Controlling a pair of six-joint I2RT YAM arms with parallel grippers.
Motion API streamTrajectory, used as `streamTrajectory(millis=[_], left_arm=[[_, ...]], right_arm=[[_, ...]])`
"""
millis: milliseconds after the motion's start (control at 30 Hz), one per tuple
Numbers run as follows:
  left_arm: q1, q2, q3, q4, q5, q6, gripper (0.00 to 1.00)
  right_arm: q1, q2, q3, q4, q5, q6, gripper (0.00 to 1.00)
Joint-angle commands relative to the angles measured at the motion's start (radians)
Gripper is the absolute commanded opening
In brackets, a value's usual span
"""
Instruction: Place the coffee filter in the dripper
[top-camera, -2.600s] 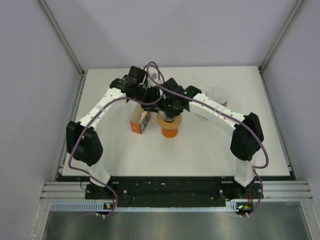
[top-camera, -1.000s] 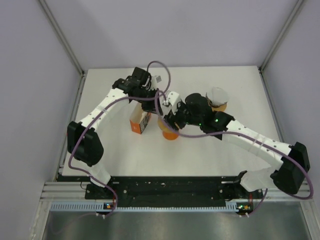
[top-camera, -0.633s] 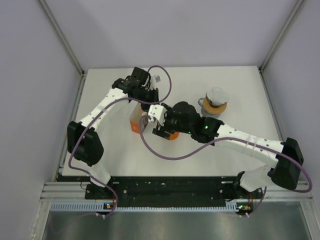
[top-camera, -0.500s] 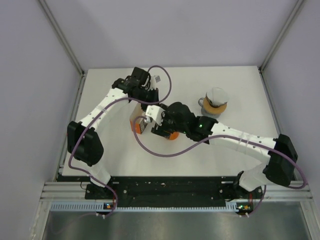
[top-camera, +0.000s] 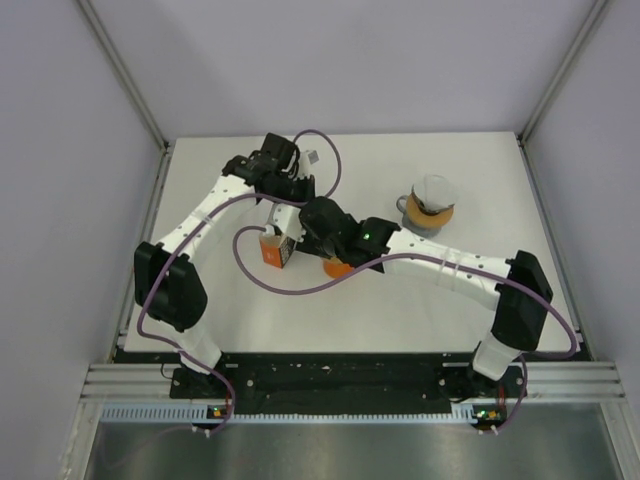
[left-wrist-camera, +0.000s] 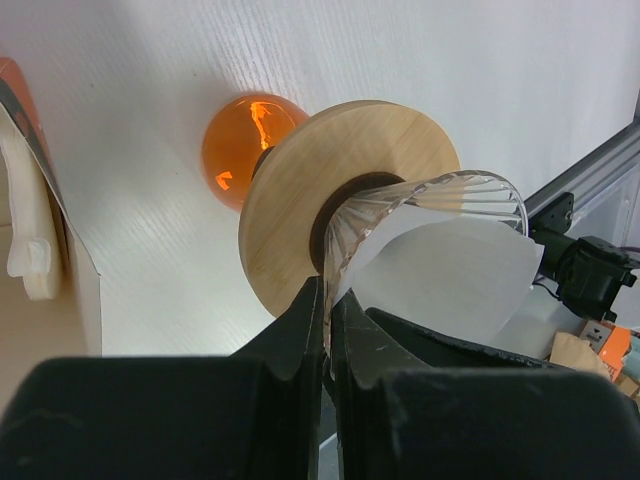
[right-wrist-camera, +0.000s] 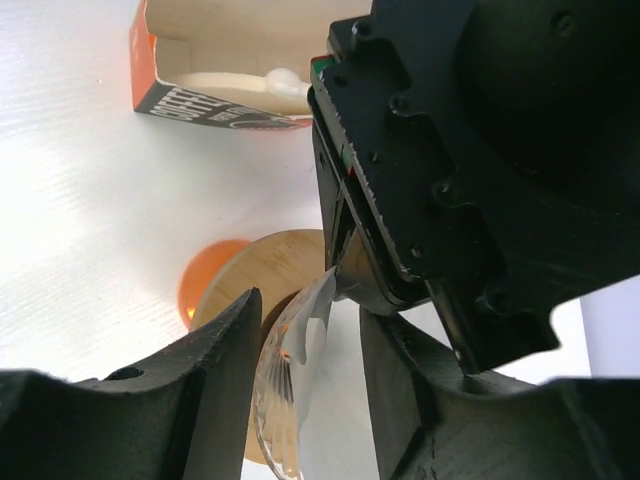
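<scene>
The dripper is a ribbed glass cone in a wooden collar on an orange base. A white coffee filter lies inside the cone. My left gripper is shut on the cone's rim and the filter's edge. In the right wrist view my right gripper is open and straddles the far side of the rim, with the filter's edge between its fingers. From above, both grippers crowd the dripper, and only its orange base shows.
An open orange box with white filters stands just left of the dripper. A second dripper with a filter sits on a grey mug at the right. The left gripper's black body fills the right wrist view's upper right.
The right arm has risen a little and turned at the dripper, and its jaws have narrowed around the rim. The left gripper has kept its hold and place.
</scene>
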Motion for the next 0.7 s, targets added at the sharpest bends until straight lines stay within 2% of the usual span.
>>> streamTrajectory(millis=[0,233,500,567,633,667], left_arm=[[-0.005,0.001,0.048,0.01,0.023,-0.005,0.0],[-0.005,0.01,0.057,0.006,0.024,-0.005,0.0],[-0.005,0.015,0.059,0.008,0.04,-0.009,0.0],[-0.005,0.012,0.057,0.008,0.044,-0.013,0.0],[-0.005,0.009,0.057,0.008,0.044,-0.013,0.0],[-0.005,0.006,0.056,0.01,0.044,-0.013,0.0]], right_arm=[[0.014,0.027,0.044,-0.084,0.032,0.015,0.43],[0.013,0.046,0.064,-0.155,0.059,0.036,0.46],[0.014,0.112,0.101,-0.155,0.062,0.03,0.39],[0.013,0.13,0.104,-0.155,0.067,0.028,0.32],[0.013,0.136,0.106,-0.155,0.078,0.027,0.18],[0.013,0.138,0.104,-0.155,0.078,0.028,0.08]])
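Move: The right hand goes for the near-left edge of the coffee filter, whose middle lies about 4 cm to its right and 3 cm below, level fore-and-aft. The dripper holding it has its middle 5 cm down and 4 cm right; the orange carafe stands beneath, 14 cm down. The coffee box is some 7 cm left and 4 cm ahead, 13 cm down. From the left hand, the filter's middle is 3 cm back, 4 cm right and 2 cm below. With the rim of the dripper and the filter's edge between its fingertips, the right hand slips down nearly 3 cm and about 2 cm to its right, then eases slightly back left, rolling some 10 degrees as its fingers narrow from under half open to about a fifth around that edge. The left hand keeps its pinch on the rim just ahead, barely shifting forward. ##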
